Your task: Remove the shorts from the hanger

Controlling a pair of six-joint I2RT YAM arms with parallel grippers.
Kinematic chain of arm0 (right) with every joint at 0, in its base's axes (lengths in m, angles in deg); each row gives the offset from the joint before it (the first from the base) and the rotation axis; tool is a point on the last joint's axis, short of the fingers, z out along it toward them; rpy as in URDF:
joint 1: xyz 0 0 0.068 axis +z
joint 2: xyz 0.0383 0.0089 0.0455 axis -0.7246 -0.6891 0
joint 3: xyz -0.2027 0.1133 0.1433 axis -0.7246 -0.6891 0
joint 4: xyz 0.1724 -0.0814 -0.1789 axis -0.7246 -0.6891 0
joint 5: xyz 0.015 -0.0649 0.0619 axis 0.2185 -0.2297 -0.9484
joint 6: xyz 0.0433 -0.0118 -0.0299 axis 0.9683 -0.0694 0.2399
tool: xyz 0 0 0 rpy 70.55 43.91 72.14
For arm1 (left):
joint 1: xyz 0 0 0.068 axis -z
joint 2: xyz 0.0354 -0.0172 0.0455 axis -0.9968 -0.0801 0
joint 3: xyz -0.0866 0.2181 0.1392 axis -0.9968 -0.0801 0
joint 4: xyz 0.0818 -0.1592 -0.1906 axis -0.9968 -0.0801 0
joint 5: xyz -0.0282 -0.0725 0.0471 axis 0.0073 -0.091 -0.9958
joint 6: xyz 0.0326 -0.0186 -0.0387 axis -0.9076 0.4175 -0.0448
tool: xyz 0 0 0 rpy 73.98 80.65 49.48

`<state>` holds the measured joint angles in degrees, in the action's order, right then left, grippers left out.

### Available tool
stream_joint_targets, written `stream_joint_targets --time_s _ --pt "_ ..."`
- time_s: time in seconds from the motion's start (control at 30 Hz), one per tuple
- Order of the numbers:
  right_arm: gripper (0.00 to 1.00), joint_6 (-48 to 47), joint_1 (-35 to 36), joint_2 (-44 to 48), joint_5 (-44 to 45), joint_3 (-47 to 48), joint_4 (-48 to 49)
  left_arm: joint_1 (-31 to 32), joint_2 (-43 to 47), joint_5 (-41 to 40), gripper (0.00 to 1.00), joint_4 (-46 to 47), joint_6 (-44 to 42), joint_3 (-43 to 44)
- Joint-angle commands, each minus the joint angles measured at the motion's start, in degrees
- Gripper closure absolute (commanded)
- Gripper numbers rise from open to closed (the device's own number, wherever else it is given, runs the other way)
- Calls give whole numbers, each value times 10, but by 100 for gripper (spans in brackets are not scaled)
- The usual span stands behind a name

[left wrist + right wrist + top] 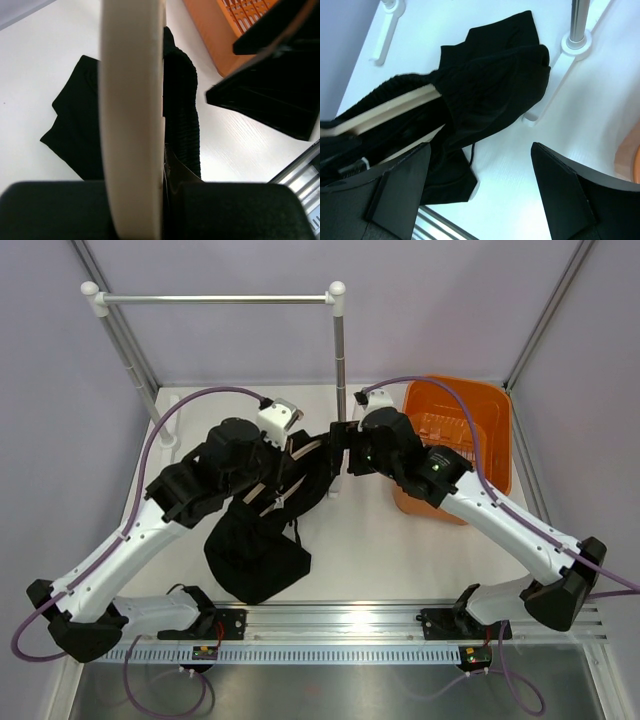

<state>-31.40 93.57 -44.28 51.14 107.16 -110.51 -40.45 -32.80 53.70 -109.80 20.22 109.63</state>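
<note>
The black shorts [255, 560] hang from the tan wooden hanger [303, 447] and droop in a heap onto the white table. My left gripper [283, 447] is shut on the hanger; in the left wrist view the pale bar [132, 100] runs up from between the jaws of the left gripper [162, 192], with the ribbed waistband [182, 100] beside it. My right gripper [338, 452] is at the hanger's right end. In the right wrist view the right gripper [480, 175] stands open above bare table, its left finger [402, 185] next to the shorts [490, 85] draped over the hanger [395, 107].
An orange basket [495, 430] stands at the right, behind the right arm. The white-and-metal rail stand [215, 299] spans the back, and its right post [340, 370] comes down just behind both grippers, with its foot [575, 40] close to the shorts.
</note>
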Motion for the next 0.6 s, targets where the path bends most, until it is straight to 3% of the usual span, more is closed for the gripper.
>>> stream_joint_targets --time_s 0.0,0.23,0.37,0.4,0.57 --pt "10 3 12 -21 58 44 -12 10 16 7 100 43 3 1" --pt "16 9 17 -68 100 79 -23 19 28 29 100 35 -2 -6" --pt "40 16 17 -85 112 92 -33 20 37 35 100 30 -4 -7" --pt "54 16 17 -86 114 94 -34 20 40 36 100 30 -4 -8" --pt "91 16 17 -100 145 108 -51 20 54 40 100 26 -5 -9"
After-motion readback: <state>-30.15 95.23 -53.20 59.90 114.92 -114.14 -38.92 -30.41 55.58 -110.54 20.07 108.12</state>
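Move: The right hand, open, has the free end of the shorts' waistband about 3 cm ahead, 1 cm to its left and 2 cm below. The hanger lies some 9 cm left and 4 cm back, the rack post about 12 cm straight ahead, and the orange basket roughly 25 cm right, 12 cm ahead and 22 cm below. From the left hand, already gripping the hanger, that waistband end is about 7 cm ahead, 8 cm right, 4 cm below. Right hand eases forward about 3 cm and pinches the shorts' waistband; left, still gripping the hanger, backs 2 cm. ##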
